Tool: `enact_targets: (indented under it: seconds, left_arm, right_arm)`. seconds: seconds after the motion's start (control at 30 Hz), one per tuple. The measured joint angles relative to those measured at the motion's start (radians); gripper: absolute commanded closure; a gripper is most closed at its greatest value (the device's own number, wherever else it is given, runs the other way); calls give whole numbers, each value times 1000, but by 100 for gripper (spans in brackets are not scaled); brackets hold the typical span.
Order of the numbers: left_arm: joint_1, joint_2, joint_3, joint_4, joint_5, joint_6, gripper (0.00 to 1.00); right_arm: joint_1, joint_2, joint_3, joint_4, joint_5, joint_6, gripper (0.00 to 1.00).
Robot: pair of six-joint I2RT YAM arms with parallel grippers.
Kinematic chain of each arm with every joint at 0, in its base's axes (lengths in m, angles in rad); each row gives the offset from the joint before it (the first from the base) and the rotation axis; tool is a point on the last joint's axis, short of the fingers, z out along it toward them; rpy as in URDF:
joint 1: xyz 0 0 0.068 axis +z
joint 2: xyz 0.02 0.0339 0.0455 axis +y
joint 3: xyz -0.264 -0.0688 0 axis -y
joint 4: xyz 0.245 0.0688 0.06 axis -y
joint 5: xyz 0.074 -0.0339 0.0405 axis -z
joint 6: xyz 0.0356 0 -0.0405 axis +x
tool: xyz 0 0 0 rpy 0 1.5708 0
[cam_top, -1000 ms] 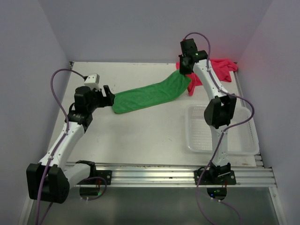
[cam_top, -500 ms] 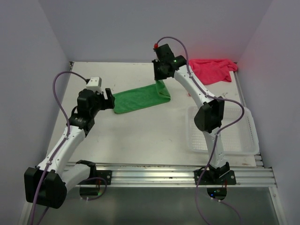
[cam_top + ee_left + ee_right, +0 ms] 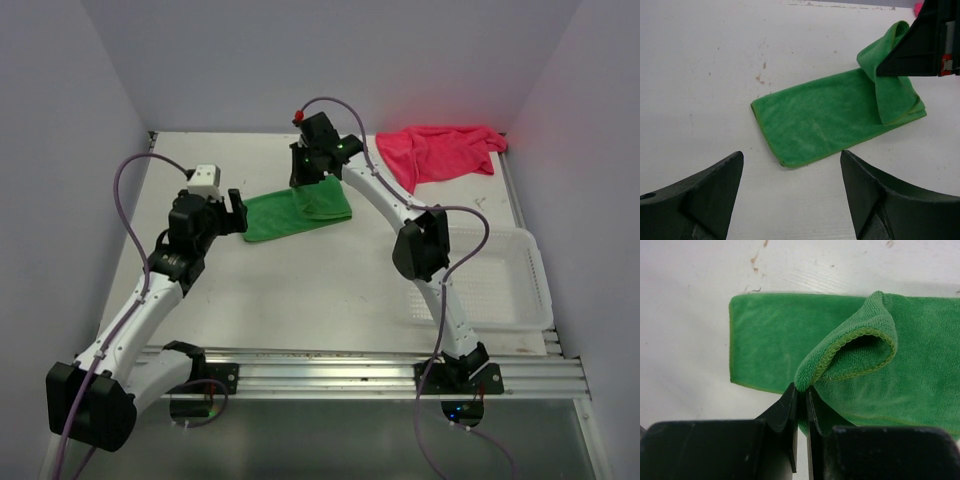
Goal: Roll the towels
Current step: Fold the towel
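Note:
The green towel point(image 3: 290, 212) lies mid-table, its right end lifted and folded back over itself. My right gripper point(image 3: 303, 180) is shut on that folded end; in the right wrist view the jaws point(image 3: 801, 390) pinch the hemmed edge of the green towel point(image 3: 775, 335). My left gripper point(image 3: 236, 212) is open and empty just left of the towel's left end; in the left wrist view its fingers point(image 3: 715, 185) frame bare table below the green towel point(image 3: 830, 120). The pink-red towel point(image 3: 435, 152) lies crumpled at the back right.
A clear plastic mesh basket point(image 3: 520, 290) stands at the right front, beside the right arm's base. Purple walls close in the table on the left, back and right. A metal rail runs along the near edge.
My right gripper has carried the green towel's right end leftward from near the pink-red towel, folding it over itself. My left gripper has shifted slightly.

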Motion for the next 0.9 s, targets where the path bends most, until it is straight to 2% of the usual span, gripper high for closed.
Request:
enact_targets:
  seconds: [0.4, 0.9]
  left_arm:
    - [-36, -15, 0, -13, -52, 0, 18]
    - [-53, -15, 0, -25, -68, 0, 17]
  right_arm:
    - [49, 72, 0, 142, -126, 112, 100]
    - [71, 155, 2, 238, -208, 204, 100]
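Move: Some 17 cm to the right hand's left, 3 cm nearer the bases and 15 cm below it lies the green towel's left end, where the held flap is being taken. The towel's folded right end is about 12 cm to the hand's right and 3 cm ahead; the red towel is some 41 cm right and 17 cm ahead, both on the table. From the left hand, the green towel's left end is about 10 cm ahead, 3 cm right and 20 cm down. Carrying the pinched end of the green towel on over its lower layer, the right hand travels about 9 cm left towards the towel's left end, sinking some 4 to 5 cm with a slight draw back and slowing as it goes. The wrist rolls about 15 degrees, its left side rising, and tips a little more downward; the fingers keep their hold. ##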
